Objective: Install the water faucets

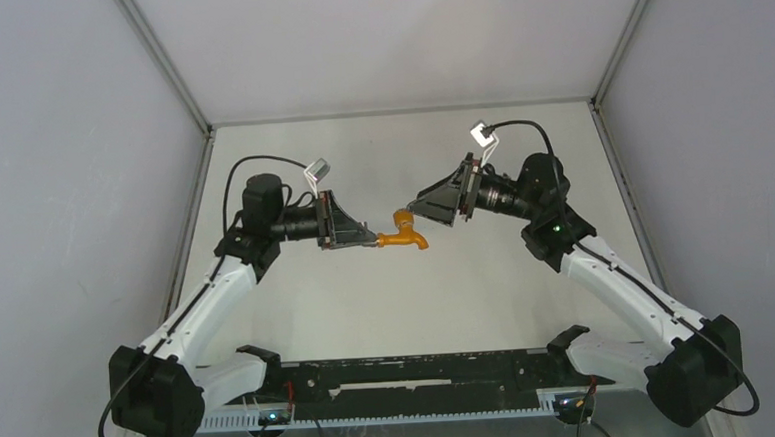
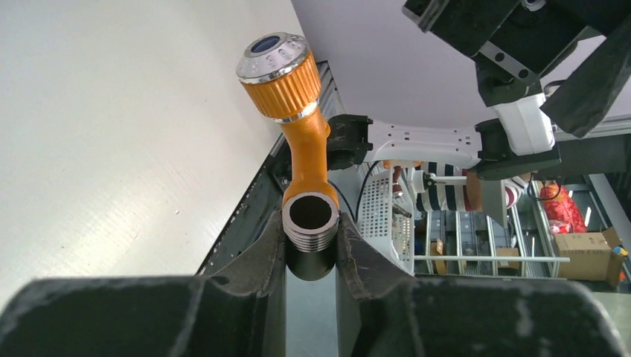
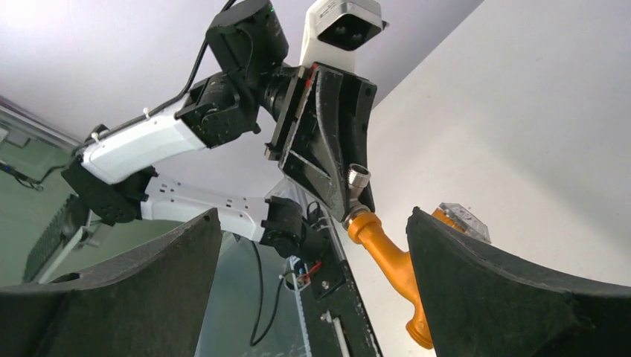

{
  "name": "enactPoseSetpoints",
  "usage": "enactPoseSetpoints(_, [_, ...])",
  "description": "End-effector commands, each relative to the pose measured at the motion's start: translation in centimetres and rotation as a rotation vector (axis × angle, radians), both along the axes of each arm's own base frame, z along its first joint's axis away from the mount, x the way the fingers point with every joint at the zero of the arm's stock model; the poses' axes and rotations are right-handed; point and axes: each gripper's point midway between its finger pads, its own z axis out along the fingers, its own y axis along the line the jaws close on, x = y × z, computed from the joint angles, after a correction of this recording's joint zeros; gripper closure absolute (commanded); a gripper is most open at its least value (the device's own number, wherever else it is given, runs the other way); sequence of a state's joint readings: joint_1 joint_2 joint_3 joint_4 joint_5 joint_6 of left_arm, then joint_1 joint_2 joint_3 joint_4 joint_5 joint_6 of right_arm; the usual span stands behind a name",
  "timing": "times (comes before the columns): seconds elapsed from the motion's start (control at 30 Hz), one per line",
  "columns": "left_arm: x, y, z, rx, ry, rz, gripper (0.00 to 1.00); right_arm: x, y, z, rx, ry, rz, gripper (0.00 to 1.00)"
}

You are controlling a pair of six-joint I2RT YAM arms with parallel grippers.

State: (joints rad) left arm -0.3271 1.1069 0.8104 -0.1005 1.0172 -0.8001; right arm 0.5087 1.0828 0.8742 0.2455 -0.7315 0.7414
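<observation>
An orange faucet (image 1: 401, 239) hangs in the air above the middle of the white table (image 1: 388, 309). My left gripper (image 1: 363, 239) is shut on its threaded metal end (image 2: 311, 221), pinched between both fingers. The orange neck (image 2: 307, 152) rises to a ribbed orange knob with a silvery cap (image 2: 271, 56). My right gripper (image 1: 418, 211) stands open just right of the knob, facing the left one. In the right wrist view the faucet body (image 3: 387, 256) sits between the wide-apart fingers (image 3: 506, 290) of the right gripper (image 3: 312, 223), close to the right one; no contact shows.
A black rail (image 1: 402, 373) runs along the table's near edge between the arm bases. Grey walls (image 1: 62, 195) close the table in on three sides. Shelves with boxes (image 2: 521, 238) show beyond the table edge in the left wrist view.
</observation>
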Motion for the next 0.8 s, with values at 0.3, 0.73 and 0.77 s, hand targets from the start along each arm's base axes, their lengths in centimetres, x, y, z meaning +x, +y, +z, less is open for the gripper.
enactPoseSetpoints(0.3, [-0.1,-0.3,2.4,-0.018,-0.097,-0.043,1.0,-1.4,0.4,0.8,-0.06,-0.163,0.042,0.01])
enactPoseSetpoints(0.73, [-0.9,-0.2,5.4,-0.058,-0.192,-0.052,1.0,-1.0,4.1,-5.1,-0.104,0.032,0.189,0.0])
enactPoseSetpoints(0.77, [-1.0,-0.2,5.5,-0.06,-0.196,-0.054,1.0,-1.2,4.0,-5.2,-0.099,0.029,0.194,0.01])
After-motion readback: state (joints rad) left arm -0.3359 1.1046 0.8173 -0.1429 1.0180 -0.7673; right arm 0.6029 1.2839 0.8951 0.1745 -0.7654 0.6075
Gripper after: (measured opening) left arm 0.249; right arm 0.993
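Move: The right hand, open and empty, is going for the faucet's knob, which sticks out forward from the faucet some 7 cm below this hand, level with it fore and aft and about 4 cm to its left. The spout points back, some 6 cm behind this hand and 6 cm below it, 1 cm to the left; the metal elbow is about 11 cm left, 4 cm back and 6 cm down. From the left hand, which holds the elbow, the knob is about 5 cm ahead, 6 cm right and slightly lower. The right hand's lower finger comes onto the knob and pushes it downwards around the faucet's threaded axis. After easing slightly back, right and down, the hand sweeps down about 7 cm in all and left about 4 cm, its fingers tipping some 10 degrees downwards and staying wide open. The left hand keeps the elbow pinched, almost still. ##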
